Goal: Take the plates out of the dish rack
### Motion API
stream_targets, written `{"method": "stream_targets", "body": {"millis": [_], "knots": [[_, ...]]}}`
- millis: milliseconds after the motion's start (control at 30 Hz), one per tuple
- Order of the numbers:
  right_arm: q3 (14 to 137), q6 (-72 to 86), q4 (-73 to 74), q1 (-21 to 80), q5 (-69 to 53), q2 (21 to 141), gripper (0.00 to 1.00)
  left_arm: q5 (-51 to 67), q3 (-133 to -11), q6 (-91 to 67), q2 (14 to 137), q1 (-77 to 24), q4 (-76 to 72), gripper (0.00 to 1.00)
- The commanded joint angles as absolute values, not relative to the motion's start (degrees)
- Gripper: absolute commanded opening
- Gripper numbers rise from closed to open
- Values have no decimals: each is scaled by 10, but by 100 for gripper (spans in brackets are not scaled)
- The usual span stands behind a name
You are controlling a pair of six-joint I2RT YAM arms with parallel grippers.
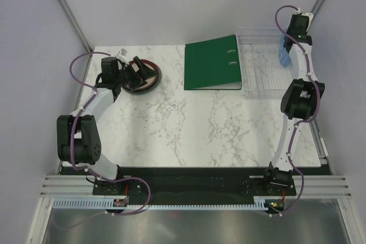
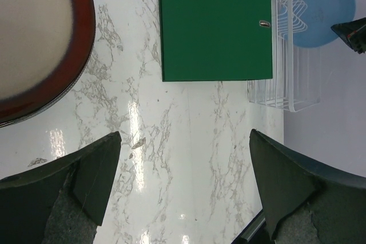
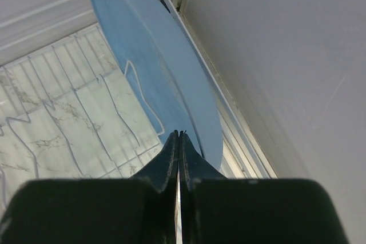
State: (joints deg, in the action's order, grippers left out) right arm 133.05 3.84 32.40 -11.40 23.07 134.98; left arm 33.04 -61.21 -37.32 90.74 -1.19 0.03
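A light blue plate [image 3: 154, 67] stands on edge in the white wire dish rack [image 1: 260, 78] at the back right. My right gripper [image 3: 179, 134] is over that plate's near rim. Its fingers are pressed together with nothing showing between them, and the plate lies just beyond the tips. At the back left, a beige plate with a dark red-brown rim [image 2: 34, 38] tops a stack of plates [image 1: 150, 81] on the table. My left gripper [image 2: 186, 141] hangs open above that stack, holding nothing.
A flat green ring binder [image 1: 211, 64] lies between the plate stack and the rack, close against the rack's left side. The rack sits near the table's right edge and the side wall [image 3: 286, 55].
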Motion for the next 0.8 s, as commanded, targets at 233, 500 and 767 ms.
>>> {"method": "stream_targets", "body": {"millis": [233, 500, 767], "knots": [[1376, 66, 286, -136, 160, 1353, 61, 339, -596, -401, 914, -12, -62, 100], [1382, 69, 276, -136, 157, 1335, 60, 359, -609, -410, 960, -12, -87, 100], [1366, 43, 263, -137, 196, 1288, 60, 368, -599, -422, 979, -12, -117, 100]]}}
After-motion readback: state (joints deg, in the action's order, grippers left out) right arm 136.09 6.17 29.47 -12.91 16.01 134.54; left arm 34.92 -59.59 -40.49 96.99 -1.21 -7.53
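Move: The blue plate stands on edge in the rack, its middle about 5 cm ahead of the right hand, 2 cm to its right and 5 cm below. The rack's own middle is roughly level with that hand, 3 cm to its left and 10 cm down. The green folder lies level with it too, some 30 cm left and 12 cm below. From the left hand, the blue plate is about 15 cm ahead, 54 cm right and 4 cm below. The right gripper, shut on nothing beside the blue plate's near upper rim, springs open to a bit over half while easing about 2 cm forward, then climbs roughly 3 cm clear of the rim as the wrist tips its fingers up by some 10 degrees. Over on the left side, the wide-open left hand sinks about 3 cm above the stacked plates and drifts slightly forward, holding nothing. ##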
